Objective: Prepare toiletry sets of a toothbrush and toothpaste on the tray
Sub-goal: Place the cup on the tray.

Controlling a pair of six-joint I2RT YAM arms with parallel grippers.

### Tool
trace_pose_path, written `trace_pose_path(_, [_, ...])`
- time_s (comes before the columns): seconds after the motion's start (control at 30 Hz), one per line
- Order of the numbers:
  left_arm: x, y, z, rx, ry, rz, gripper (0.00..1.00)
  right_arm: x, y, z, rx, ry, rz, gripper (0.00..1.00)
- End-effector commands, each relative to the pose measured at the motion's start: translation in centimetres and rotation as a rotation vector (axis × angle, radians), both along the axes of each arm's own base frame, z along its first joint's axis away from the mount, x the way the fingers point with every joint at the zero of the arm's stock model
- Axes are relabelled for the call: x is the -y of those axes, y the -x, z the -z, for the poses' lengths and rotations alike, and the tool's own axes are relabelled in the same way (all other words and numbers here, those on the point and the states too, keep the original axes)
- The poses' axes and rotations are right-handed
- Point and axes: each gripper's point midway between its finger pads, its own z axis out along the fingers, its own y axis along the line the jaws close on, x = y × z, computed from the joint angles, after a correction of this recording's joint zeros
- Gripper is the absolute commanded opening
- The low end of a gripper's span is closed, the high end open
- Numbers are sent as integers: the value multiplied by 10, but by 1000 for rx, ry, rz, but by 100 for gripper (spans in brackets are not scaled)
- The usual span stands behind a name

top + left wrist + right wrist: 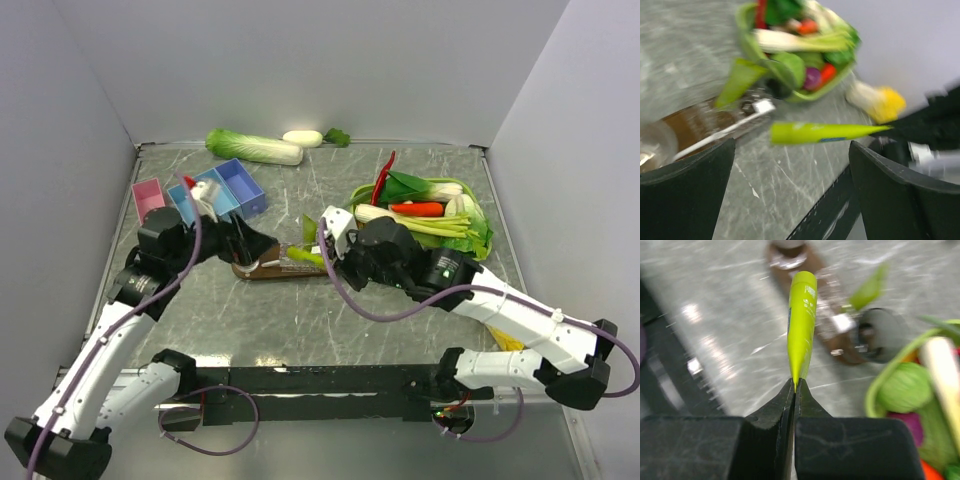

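Observation:
My right gripper (pixel 794 385) is shut on the pointed end of a light-green toothpaste (pixel 801 315) tube and holds it level above the table, beside the dark wooden tray (pixel 842 342). In the top view this toothpaste (pixel 305 256) hangs at the tray's (pixel 262 270) right end, in front of the right gripper (pixel 330 264). My left gripper (pixel 792 150) is open, its fingers (pixel 685 190) wide apart, with the toothpaste (pixel 820 132) just beyond them and untouched. A white toothbrush (pixel 725 132) lies on the tray (pixel 687 125). A second toothpaste (pixel 740 80) stands tilted next to a dark tumbler (pixel 882 335).
A lime-green basket (pixel 487 235) full of vegetables stands right of the tray. A blue compartment box (pixel 228 190) and a pink box (pixel 148 198) sit at the back left, a cabbage (pixel 255 147) at the back wall. A yellow item (pixel 885 102) lies near the right arm.

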Motion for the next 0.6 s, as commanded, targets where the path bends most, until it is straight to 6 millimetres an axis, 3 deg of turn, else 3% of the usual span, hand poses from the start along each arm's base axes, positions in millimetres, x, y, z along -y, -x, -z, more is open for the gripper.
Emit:
trace_pose_path(0.0, [45, 44, -20, 300, -73, 411, 99, -11, 42, 6, -222, 10, -174, 0])
trace_pose_path(0.3, [87, 95, 37, 160, -112, 815, 99, -26, 73, -19, -338, -62, -343, 0])
trace_pose_path(0.43, [92, 120, 36, 144, -31, 968, 99, -28, 74, -23, -364, -64, -357, 0])
trace_pose_path(0.57, [92, 130, 38, 135, -7, 1019, 96, -30, 69, -20, -391, -51, -347, 0])
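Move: The toothpaste, its near end in the right fingers, has its middle roughly 11 cm to the left hand's right, level ahead and 4 cm lower. The tray's middle lies 2 cm ahead, 4 right and 20 below the left hand, its right-end cup 5 ahead, 15 right and 17 below. From the right hand the toothpaste's middle is some 3 cm ahead, 5 left and 3 below. Open left hand swings 14 cm back-right and lower, turning clockwise, around toothpaste the right draws back 7 cm. ##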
